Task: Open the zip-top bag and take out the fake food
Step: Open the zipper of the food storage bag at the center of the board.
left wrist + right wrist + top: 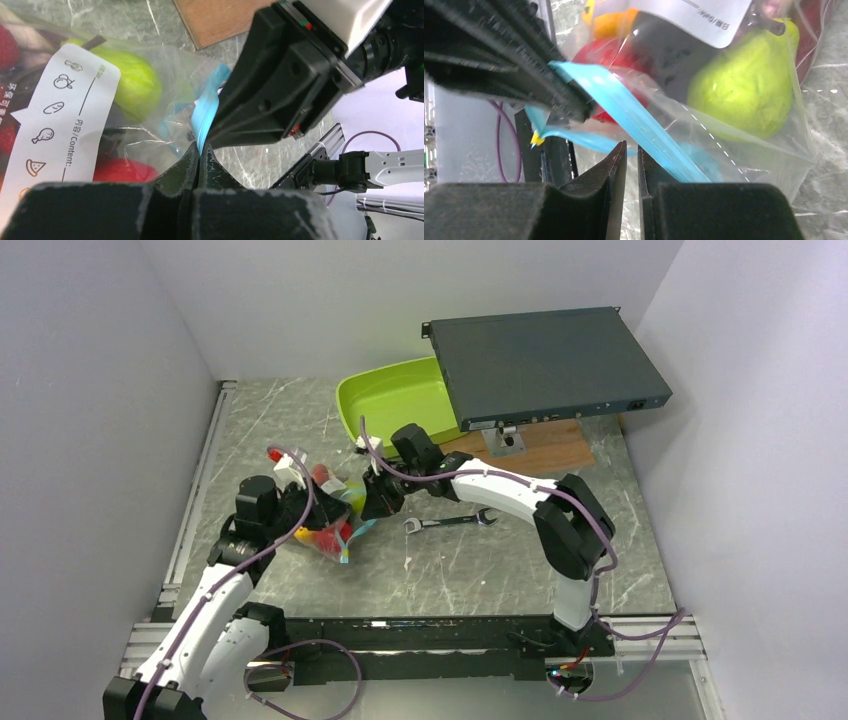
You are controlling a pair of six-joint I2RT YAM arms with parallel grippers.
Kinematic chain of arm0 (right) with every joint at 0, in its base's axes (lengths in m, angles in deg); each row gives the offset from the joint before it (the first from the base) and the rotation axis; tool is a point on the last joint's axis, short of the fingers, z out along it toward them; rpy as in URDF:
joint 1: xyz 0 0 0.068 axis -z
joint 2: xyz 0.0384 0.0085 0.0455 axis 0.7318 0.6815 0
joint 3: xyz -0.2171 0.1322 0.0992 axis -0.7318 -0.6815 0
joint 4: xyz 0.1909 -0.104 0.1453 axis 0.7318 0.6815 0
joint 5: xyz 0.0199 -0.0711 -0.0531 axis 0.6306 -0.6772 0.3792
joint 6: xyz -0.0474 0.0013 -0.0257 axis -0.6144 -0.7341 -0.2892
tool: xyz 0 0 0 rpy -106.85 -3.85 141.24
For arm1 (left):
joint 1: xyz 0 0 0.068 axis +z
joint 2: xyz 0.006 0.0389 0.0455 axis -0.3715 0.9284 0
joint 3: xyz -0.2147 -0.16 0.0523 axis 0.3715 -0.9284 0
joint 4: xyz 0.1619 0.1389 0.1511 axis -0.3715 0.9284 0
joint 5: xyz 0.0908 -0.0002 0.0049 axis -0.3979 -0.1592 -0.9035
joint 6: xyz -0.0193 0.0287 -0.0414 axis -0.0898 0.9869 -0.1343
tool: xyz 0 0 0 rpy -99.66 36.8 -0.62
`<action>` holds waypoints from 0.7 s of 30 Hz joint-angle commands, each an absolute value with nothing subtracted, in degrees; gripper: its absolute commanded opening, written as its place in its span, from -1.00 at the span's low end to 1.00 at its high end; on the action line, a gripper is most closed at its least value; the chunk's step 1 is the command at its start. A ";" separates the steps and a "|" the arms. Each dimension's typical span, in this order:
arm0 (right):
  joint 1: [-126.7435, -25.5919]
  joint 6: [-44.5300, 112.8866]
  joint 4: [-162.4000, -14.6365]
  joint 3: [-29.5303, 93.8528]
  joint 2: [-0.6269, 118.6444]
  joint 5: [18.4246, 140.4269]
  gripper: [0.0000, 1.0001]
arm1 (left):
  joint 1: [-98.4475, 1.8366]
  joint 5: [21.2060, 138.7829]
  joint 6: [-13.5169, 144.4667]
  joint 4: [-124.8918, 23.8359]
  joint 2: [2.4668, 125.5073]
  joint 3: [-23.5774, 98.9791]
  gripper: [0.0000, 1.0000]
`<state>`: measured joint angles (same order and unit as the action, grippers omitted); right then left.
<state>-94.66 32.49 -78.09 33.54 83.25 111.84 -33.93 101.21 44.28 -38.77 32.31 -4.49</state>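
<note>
The zip-top bag [322, 538] lies on the table between my two arms, its blue zip strip [624, 107] held by the left gripper only. Through the clear film I see fake food: a green pear [744, 90], a red fruit [606, 55], an orange piece [609, 22], and the pear [132, 82] again beside the white label [60, 115]. My left gripper [201, 150] is shut on the blue strip. My right gripper [632, 147] faces it from the other side, jaws drawn to a narrow slit with the strip's lower lip at the tips.
A lime-green tray [385, 400] stands behind the bag. A dark grey flat box [545, 360] rests on a wooden board [545, 452] at the back right. A wrench [450, 523] lies under the right forearm. White walls close in both sides.
</note>
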 commanded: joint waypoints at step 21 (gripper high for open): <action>-94.73 -0.40 -53.11 50.27 81.97 124.18 -0.03 | -33.76 97.24 51.67 -32.07 29.78 -2.44 -1.00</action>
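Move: The blue zip strip at the bag's mouth crosses right in front of the right fingertips, about 2 cm to their left, 1 cm ahead and 1 cm below. From that hand the green pear in the bag is some 5 cm ahead, 3 cm left and 6 cm below; the red fruit is 3 cm back, 7 cm left and 6 cm below. The left hand already pinches the strip; its free stretch lies about 2 cm ahead, 2 cm right and 2 cm below that hand. Down about 2 cm beside the zip strip, edging forward and left, then back up some 4 cm, the right hand spreads its nearly closed fingers to a bit under half open, turning slightly counter-clockwise as it rises. The left hand keeps its pinch on the strip and dips 2 to 3 cm before recovering part of it. ##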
